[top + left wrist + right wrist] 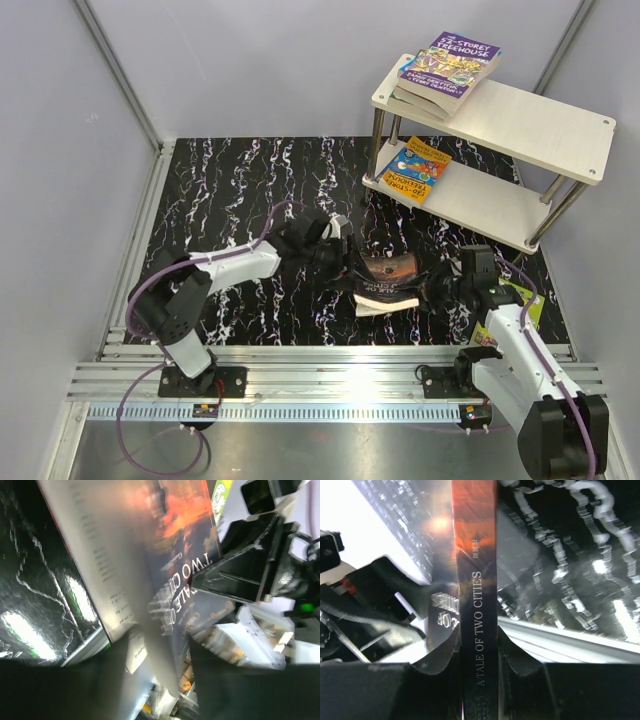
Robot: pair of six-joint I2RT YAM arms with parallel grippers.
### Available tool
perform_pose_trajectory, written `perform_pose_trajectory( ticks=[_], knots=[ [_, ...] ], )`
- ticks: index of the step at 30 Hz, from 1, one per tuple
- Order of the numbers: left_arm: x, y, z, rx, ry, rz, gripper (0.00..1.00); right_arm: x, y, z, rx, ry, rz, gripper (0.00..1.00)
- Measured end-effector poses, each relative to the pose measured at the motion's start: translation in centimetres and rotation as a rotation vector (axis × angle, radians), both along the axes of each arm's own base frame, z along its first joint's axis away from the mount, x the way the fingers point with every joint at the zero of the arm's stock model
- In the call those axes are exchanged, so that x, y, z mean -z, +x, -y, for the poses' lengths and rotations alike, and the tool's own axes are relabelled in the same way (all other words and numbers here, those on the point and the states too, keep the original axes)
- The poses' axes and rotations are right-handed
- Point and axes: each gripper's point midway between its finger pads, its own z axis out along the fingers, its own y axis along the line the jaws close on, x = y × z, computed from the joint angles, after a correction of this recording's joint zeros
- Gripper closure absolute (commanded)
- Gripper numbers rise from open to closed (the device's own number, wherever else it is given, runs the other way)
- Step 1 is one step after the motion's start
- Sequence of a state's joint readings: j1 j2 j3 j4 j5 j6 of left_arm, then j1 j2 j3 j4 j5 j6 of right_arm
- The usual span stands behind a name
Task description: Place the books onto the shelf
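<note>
A dark book [388,280] titled "A Tale of Two Cities" hangs between both grippers over the middle of the black marbled table. My right gripper [432,285] is shut on its spine [475,580], one finger pressed to each side [476,635]. My left gripper [350,262] is at the book's opposite edge. Its fingers straddle the cover [180,555] with a gap on each side, so it is open [160,650]. The shelf [540,120] stands at the back right. Stacked books [447,68] lie on its top board and a blue-orange book [417,168] on the lower one.
A lime-green book [522,302] lies on the table at the right, partly under my right arm. Grey walls close in the table on the left, back and right. An aluminium rail [330,385] runs along the near edge.
</note>
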State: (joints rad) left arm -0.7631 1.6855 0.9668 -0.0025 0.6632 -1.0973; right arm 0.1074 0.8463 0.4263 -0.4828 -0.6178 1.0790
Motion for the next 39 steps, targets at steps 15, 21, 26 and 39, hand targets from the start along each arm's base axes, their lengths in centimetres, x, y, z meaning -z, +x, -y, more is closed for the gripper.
perform_pose_trajectory(
  ticks=[15,21,26,39],
  knots=[
    [-4.1,-4.1,-9.9,-0.062,0.133,0.271,0.05,-14.6,12.0,1.0,0.008,-0.087,0.322,1.0],
    [-5.3,-5.5,-12.4,-0.104,0.16,0.315,0.06,-15.8,17.4,4.2,0.155,-0.059,0.395,1.0],
    [-5.1,-6.5,-14.2,-0.133,0.194,0.328,0.07,-13.5,20.8,6.5,0.317,0.025,0.408,1.0],
    [-4.5,-9.2,-18.4,-0.184,0.29,0.312,0.07,-6.7,28.3,8.1,0.475,0.123,0.357,1.0]
  ],
)
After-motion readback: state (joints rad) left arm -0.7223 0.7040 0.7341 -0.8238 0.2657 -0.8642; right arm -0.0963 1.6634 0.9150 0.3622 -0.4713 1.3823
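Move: The right hand holds A Tale of Two Cities by its spine and is taking it to the yellow Treehouse book on the lower shelf, about 32 cm ahead, 4 cm to the right and roughly 2 cm higher. The purple book stack on the top board is some 36 cm ahead, 6 cm right and 28 cm up; the lime book lies about 27 cm right, 4 cm back and 8 cm below. From the left hand the yellow book is some 29 cm ahead, 16 cm right, about level. Still pinching A Tale of Two Cities, the right hand swings it up and forward off the left hand, rising about 16 cm, then sinks some 9 cm as it goes on forward and slightly right into the lower shelf, about 28 cm forward in all, the wrist turning clockwise and fingertips tipping up. The left fingers finish opening, let the book go and back off about 18 cm left, 9 cm towards the base and slightly up. ##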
